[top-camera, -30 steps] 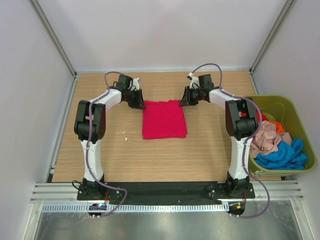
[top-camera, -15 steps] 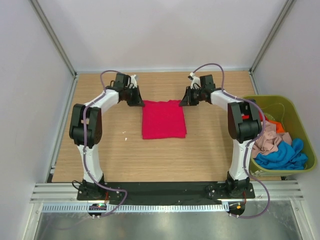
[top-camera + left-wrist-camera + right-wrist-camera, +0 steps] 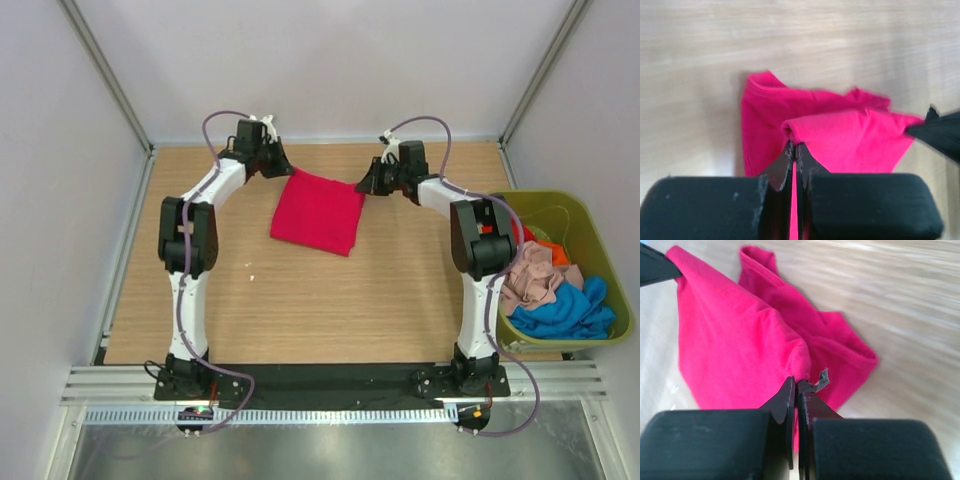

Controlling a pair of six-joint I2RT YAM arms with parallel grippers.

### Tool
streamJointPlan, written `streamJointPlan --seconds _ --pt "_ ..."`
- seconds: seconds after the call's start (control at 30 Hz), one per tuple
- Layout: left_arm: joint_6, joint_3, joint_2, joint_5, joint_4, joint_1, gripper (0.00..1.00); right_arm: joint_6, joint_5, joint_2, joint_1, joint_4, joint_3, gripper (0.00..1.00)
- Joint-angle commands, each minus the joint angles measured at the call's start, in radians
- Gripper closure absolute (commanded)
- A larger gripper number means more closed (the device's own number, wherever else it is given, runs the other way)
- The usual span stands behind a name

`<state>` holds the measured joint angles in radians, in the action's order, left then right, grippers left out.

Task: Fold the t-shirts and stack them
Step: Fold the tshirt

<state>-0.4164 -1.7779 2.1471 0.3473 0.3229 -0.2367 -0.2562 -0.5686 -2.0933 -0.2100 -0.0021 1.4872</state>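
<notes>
The crimson-red t-shirt (image 3: 318,211) is folded small and hangs tilted over the far middle of the table, its lower edge trailing toward the near side. My left gripper (image 3: 283,171) is shut on its far left corner (image 3: 795,131). My right gripper (image 3: 364,187) is shut on its far right corner (image 3: 801,365). In the left wrist view the cloth (image 3: 840,135) stretches right to the other gripper's black tip (image 3: 940,131). The other t-shirts, orange-red (image 3: 553,251), beige-pink (image 3: 533,276) and bright blue (image 3: 565,310), lie heaped in the tub.
The olive-green tub (image 3: 590,225) stands at the table's right edge beside the right arm. White walls and metal posts close in the wooden table (image 3: 300,310) on three sides. A small white speck (image 3: 251,277) lies on the wood left of centre.
Both grippers have closed on the red shirt's far corners and lifted them back toward the far wall. The shirt, flat before, now hangs tilted and skewed to the left.
</notes>
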Motion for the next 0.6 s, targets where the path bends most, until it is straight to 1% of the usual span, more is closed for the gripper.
streamJointPlan --seconds 0.0,0.03,0.07,0.1,0.13,0.17,0.2,0.23,0.27,0.3,0.33,0.4,0.43,0.5,0.57 --pt "-0.035 -0.217 0.180 0.030 -0.056 0.027 1.00 -0.096 0.119 -0.083 0.018 0.219 0.001 0.99" --pt "-0.036 -0.260 0.250 0.013 -0.056 0.027 1.00 -0.109 0.154 -0.103 0.023 0.246 -0.010 0.98" --pt "-0.050 -0.302 0.279 0.016 -0.056 0.027 0.98 -0.121 0.168 -0.109 0.029 0.257 -0.016 0.98" --pt "-0.055 -0.392 0.308 0.030 -0.054 0.027 0.93 -0.127 0.185 -0.117 0.031 0.272 -0.019 0.95" --pt "-0.059 -0.432 0.362 0.042 -0.048 0.027 0.78 -0.139 0.199 -0.116 0.031 0.281 -0.025 0.89" --pt "-0.062 -0.477 0.379 0.062 -0.026 0.027 0.72 -0.152 0.217 -0.106 0.034 0.284 -0.045 0.78" --pt "-0.058 -0.503 0.388 0.062 -0.016 0.027 0.66 -0.158 0.234 -0.094 0.035 0.312 -0.066 0.72" --pt "-0.053 -0.515 0.378 0.058 -0.012 0.028 0.64 -0.172 0.252 -0.061 0.038 0.336 -0.111 0.63" --pt "-0.039 -0.509 0.361 0.033 -0.013 0.028 0.63 -0.189 0.254 -0.045 0.038 0.367 -0.129 0.53" --pt "-0.030 -0.500 0.344 0.021 -0.008 0.030 0.62 -0.193 0.251 -0.033 0.040 0.367 -0.140 0.52" --pt "-0.021 -0.465 0.323 0.009 -0.007 0.031 0.58 -0.192 0.251 -0.016 0.040 0.357 -0.145 0.52" --pt "0.004 -0.413 0.243 -0.036 -0.004 0.039 0.54 -0.201 0.259 0.013 0.038 0.306 -0.148 0.44" --pt "0.014 -0.361 0.211 -0.057 0.007 0.042 0.53 -0.206 0.256 0.018 0.040 0.291 -0.142 0.40" --pt "0.048 -0.295 0.120 -0.111 0.013 0.045 0.52 -0.213 0.246 0.024 0.037 0.257 -0.137 0.34" --pt "0.068 -0.203 0.071 -0.129 0.019 0.045 0.51 -0.219 0.243 0.032 0.035 0.257 -0.148 0.33"
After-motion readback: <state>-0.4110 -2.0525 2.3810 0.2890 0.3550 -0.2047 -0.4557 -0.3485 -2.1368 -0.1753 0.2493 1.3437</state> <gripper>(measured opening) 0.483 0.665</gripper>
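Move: The pink t-shirt's far edge hangs from both shut grippers. For the left hand, the spot where its corner is to lie is about 8 cm ahead, 3 cm right and 9 cm below; the shirt's near-left corner rests some 13 cm back and 5 cm left. For the right hand, its spot is roughly 3 cm ahead, 2 cm right and 7 cm down, with the near-right corner about 16 cm back and 2 cm left. The t-shirt's held far edge is swung forward and down onto the table: the left hand goes about 8 cm out and 8 down, the right 6 down and 3 forward. Both then open and let go; the left lifts back off the shirt, up some 4 cm, slightly back and left, while the right, opening wider, drifts right, turning clockwise nearly 20 degrees, and rises slightly. ##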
